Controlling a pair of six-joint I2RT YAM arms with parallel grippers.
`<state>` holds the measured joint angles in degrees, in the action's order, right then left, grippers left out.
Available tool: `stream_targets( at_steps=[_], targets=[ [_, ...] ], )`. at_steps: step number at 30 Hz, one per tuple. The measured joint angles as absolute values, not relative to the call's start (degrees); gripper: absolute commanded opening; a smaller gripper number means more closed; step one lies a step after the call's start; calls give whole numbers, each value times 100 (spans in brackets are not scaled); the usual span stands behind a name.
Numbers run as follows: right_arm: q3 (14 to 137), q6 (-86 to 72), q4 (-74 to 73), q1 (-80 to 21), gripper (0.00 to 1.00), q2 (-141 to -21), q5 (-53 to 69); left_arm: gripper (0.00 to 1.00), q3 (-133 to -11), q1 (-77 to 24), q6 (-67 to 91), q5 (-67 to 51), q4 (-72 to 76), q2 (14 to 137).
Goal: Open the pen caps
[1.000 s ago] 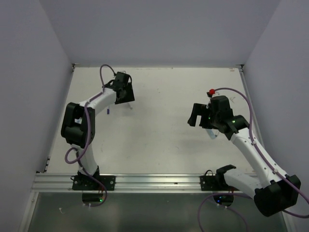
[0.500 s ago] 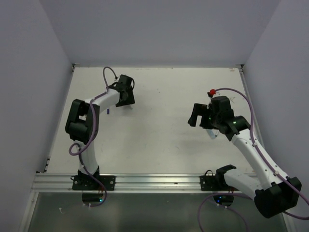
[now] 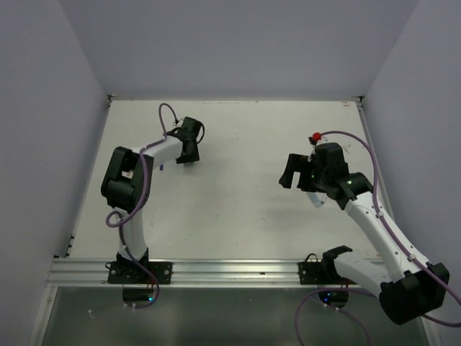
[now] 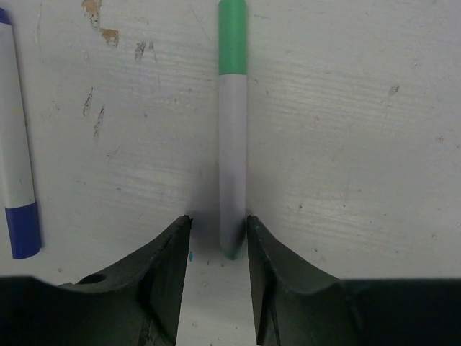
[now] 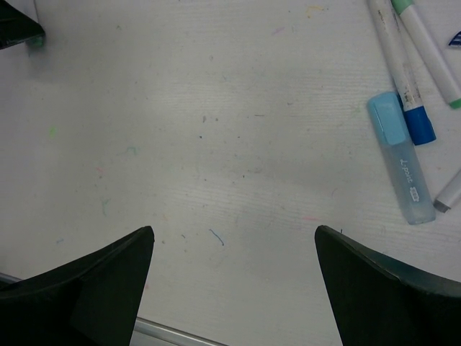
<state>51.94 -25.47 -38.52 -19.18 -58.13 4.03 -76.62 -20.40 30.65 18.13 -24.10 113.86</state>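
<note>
In the left wrist view a white pen (image 4: 232,158) lies lengthwise on the table, its green pen cap (image 4: 232,36) at the far end. My left gripper (image 4: 218,225) is low over the table and straddles the pen's near end. Its right finger (image 4: 261,241) is against the barrel and a gap remains on the left side, so it is open. A second pen (image 4: 13,122) with a dark blue cap (image 4: 24,231) lies further left. My right gripper (image 5: 234,241) hangs wide open over bare table. To its right lie a light blue cap (image 5: 389,119) and a dark blue cap (image 5: 419,126).
Grey walls enclose the white table (image 3: 238,209) on three sides, and a metal rail (image 3: 216,270) runs along its near edge. A small red object (image 3: 315,137) sits on the right arm. Several more pens (image 5: 432,50) lie at the right wrist view's upper right.
My left gripper has shifted slightly right and lower, and its jaws have narrowed around the green-capped pen's end. The right arm has not moved.
</note>
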Motion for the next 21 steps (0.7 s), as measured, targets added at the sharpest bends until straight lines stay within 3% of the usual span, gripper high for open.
stream_targets(
  at_steps=[5,8,14,21],
  targets=[
    [5194,-2561,-3833,-1918,99,-5826,403,12,-7535,-2045,3044,1828,-2209,11386],
    [5144,-2613,-3723,-1918,99,-5920,443,0,-7391,-2047,3017,1848,-2003,11316],
    [4971,-2860,-3365,-1955,98,-6401,784,0,-6471,-2051,2877,1645,-1704,10584],
    [4954,-3328,-2322,-2388,97,-7070,1437,0,-4687,-2069,2722,3,-954,7966]
  ],
)
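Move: Between the left hand's half-open fingertips lies the tail of the green-capped pen, its middle about 4 cm ahead, 1 cm left and 1 cm below, with the cap at the far end. The blue-capped pen lies some 11 cm left and 3 cm ahead of that hand, the orange highlighter about 19 cm left and 2 cm ahead. From the right hand the green pen is roughly 39 cm left, 21 cm ahead and 16 cm down; a light-blue highlighter lies 12 cm right, 2 cm ahead. Closing on the green pen's tail almost in place, the left fingertips pinch the barrel, then the hand pulls back about 9 cm while lifting it some 7 cm and drifting right, rolling and turning clockwise with the fingers tipping up. Meanwhile the right hand, still wide open, first dips about 3 cm, then swings some 7 cm left towards the pen, tilting slightly. ##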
